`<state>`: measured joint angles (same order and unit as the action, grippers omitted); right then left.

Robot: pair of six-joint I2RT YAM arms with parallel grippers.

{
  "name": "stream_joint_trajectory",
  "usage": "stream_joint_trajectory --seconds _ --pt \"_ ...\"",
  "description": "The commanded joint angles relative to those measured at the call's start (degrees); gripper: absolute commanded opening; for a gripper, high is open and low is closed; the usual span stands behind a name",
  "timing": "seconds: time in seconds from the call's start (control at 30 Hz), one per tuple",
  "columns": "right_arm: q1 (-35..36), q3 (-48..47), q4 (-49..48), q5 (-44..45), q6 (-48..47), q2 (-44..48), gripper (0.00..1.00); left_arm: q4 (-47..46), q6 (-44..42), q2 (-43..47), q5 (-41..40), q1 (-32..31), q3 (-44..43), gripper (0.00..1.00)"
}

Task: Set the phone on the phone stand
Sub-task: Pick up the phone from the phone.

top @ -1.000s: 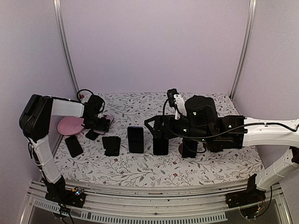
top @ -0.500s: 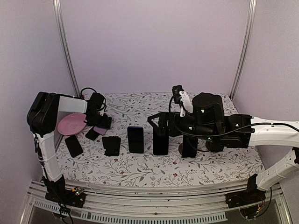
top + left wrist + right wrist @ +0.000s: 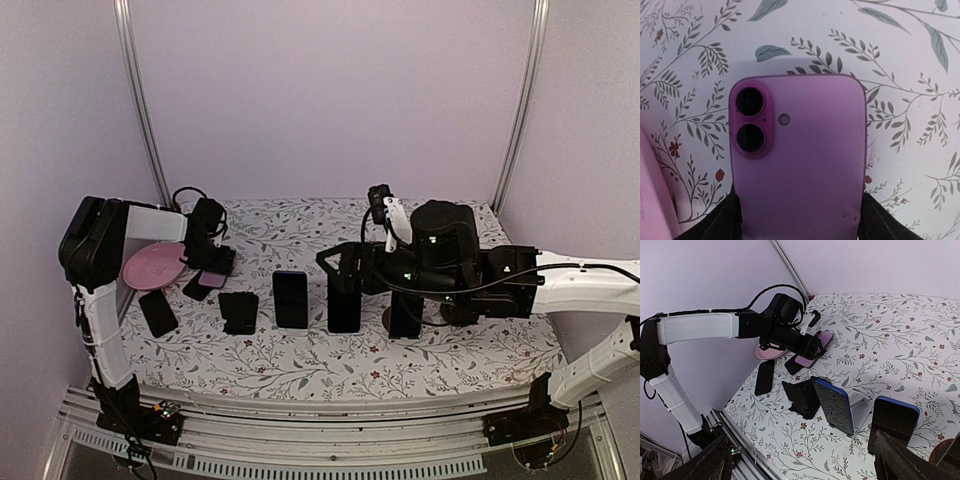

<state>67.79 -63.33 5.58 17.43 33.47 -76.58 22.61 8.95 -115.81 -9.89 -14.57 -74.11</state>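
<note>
A pink-purple phone (image 3: 800, 165) lies back up on the flowered cloth, its two camera lenses at the end away from my left gripper (image 3: 797, 217). The black fingers (image 3: 732, 220) press against both long edges of the phone, so the gripper is shut on it. From above, the phone (image 3: 212, 279) sits beside the pink plate with the left gripper (image 3: 210, 262) over it. An empty black phone stand (image 3: 238, 311) stands just right of it, also seen as the stand (image 3: 802, 397) in the right wrist view. My right gripper (image 3: 340, 264) hovers open above the row of stands, holding nothing.
A pink plate (image 3: 155, 266) lies at the far left. Two dark phones (image 3: 157, 312) lie flat near it. A blue-edged phone (image 3: 291, 298) and two more dark phones (image 3: 345, 300) stand on stands in a row. The side wall is close on the left.
The left gripper has come down over the pink phone and its fingers have closed in against the phone's edges. The right arm rose slightly a second ago and has held still since.
</note>
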Motion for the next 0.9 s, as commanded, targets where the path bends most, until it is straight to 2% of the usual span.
stream_joint_trajectory --seconds 0.0,0.2,0.7,0.87 --pt "-0.29 0.58 0.02 0.46 0.19 1.22 0.99 2.97 0.35 -0.62 0.81 0.27 0.29 0.59" --pt "-0.25 0.60 0.01 0.59 0.28 1.34 0.99 2.82 0.89 4.35 0.38 0.18 0.13 0.52" --pt "-0.29 -2.12 -0.88 0.03 -0.39 -0.98 0.99 1.87 1.34 14.11 3.57 -0.73 0.36 0.50" --pt "-2.49 -6.44 -1.83 -5.37 -1.45 -4.44 0.99 1.39 -0.12 18.39 6.41 -2.43 -0.35 0.49"
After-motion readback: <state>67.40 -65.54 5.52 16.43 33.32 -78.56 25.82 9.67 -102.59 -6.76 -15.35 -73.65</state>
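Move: The purple phone is already between my left fingers, low at the table. The empty black phone stand I take it to is about 15 cm back and 7 cm right of my left hand, its middle some 4 cm higher. A loose black phone lies about 6 cm back and 3 cm left, the pink plate some 17 cm left and 2 cm back. From my right hand the stand is roughly 10 cm ahead, 24 cm left and 25 cm below. I keep my grip on the purple phone's side edges, the opening unchanged, and after a brief pause raise my left hand almost straight up by about 9 cm, gathering speed. As the hand climbs, the wrist tilts some 10 degrees, so that the fingers point more forward, up away from the loose black phone. ##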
